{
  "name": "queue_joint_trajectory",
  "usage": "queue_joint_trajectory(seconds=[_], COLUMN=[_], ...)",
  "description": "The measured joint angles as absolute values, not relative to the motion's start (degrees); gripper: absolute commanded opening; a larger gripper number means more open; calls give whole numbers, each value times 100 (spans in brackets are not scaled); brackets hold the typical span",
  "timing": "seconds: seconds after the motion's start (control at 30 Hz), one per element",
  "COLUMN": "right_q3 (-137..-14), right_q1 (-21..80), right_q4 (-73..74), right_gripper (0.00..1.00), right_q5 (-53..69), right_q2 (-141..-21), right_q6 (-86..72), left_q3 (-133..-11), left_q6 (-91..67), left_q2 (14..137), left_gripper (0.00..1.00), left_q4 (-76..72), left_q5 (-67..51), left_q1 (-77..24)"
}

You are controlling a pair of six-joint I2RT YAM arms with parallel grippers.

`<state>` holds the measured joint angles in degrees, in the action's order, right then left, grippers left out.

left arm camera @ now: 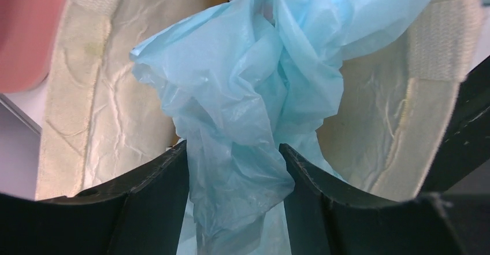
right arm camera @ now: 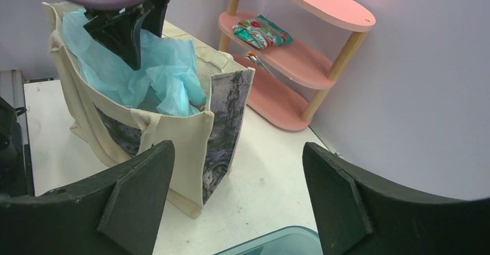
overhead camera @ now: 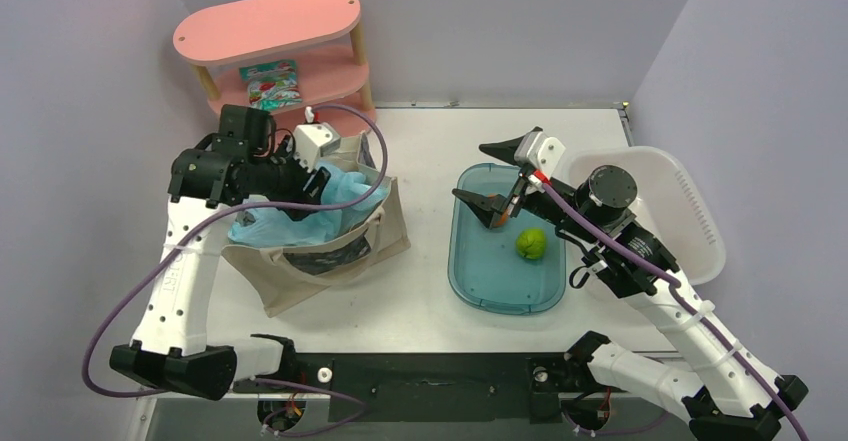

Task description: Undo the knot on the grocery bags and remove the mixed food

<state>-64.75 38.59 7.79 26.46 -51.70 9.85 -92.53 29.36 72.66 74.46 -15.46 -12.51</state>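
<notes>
The light blue grocery bag sits crumpled inside a beige canvas tote. My left gripper reaches into the tote's mouth. In the left wrist view its jaws stand apart, with a twisted bunch of the blue bag pinched between them. A round green fruit lies in the teal tub. A patch of orange shows under my right gripper, which hovers open and empty over the tub's far end. A green-white-red snack packet lies on the pink shelf's middle level.
The pink three-level shelf stands at the back left, right behind the tote. A white plastic basket sits at the right edge, behind my right arm. Purple walls close the table's back and sides.
</notes>
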Motion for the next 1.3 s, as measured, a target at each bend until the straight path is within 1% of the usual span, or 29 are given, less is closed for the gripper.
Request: queue_joint_trajectory(seconds=[0.03,0.1,0.13,0.17,0.23,0.3,0.37,0.5,0.6,0.67,0.83,1.03,1.27,1.3], right_q3=[-6475,-6475,-6475,-6475,-6475,-6475,-6475,-6475,-6475,-6469,-6451,-6410,-6403,-6403], right_q1=[3859,3854,3854,3854,3854,3854,3854,3848,3822,3817,3785,3752,3747,3747], right_q4=[781,781,781,781,784,784,784,784,786,784,825,843,843,843], right_gripper=[77,77,77,77,77,77,77,77,77,77,77,77,77,77], right_q5=[2646,2646,2652,2663,2696,2729,2751,2759,2766,2766,2759,2744,2744,2744], right_q2=[-5168,-5166,-5166,-5166,-5166,-5166,-5166,-5166,-5166,-5164,-5140,-5070,-5070,-5074], right_q6=[985,982,982,982,980,980,978,978,978,978,978,978,963,958], left_q3=[-9336,-9483,-9504,-9504,-9454,-9212,-8884,-7782,-6956,-6431,-5330,-4523,-4219,-4195], left_q6=[2945,2923,2906,2904,2930,2982,3061,3221,3315,3376,3509,3739,3870,3909], left_q2=[7266,7231,7188,7131,7022,6882,6803,6790,6855,6862,6897,6768,6193,6173], left_gripper=[49,33,30,24,19,16,16,15,10,8,9,11,11,12], left_q4=[7489,7461,7397,7341,7203,7004,6873,6340,6014,5717,4982,4121,2939,2759], left_q5=[-1719,-1990,-2086,-2154,-2180,-2163,-2115,-1831,-1562,-1385,-781,110,1282,1463], left_q1=[-1155,-961,-880,-829,-825,-904,-974,-1125,-1262,-1313,-1330,-1197,-882,-856])
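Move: Just under the open left fingers, plastic already between them, is the crumpled blue grocery bag, its middle about 3 cm ahead and 6 cm below the left hand, with no sideways offset. The tote bag around it centres some 6 cm ahead, 3 cm left and 14 cm lower. The blue tub is roughly 13 cm ahead, 41 cm right and 25 cm below. For the idle right hand, the grocery bag lies about 8 cm ahead, 32 cm left and 20 cm down. Closing its fingers during a brief lift of about 3 cm, the left hand then plunges over 20 cm down into the tote, stuffing the blue plastic in ahead of it. It drifts left as it sinks, then sweeps farther left, forward and slightly up inside, rolling some 30 degrees so its left side rises, plastic pinched between the fingertips at the end. ##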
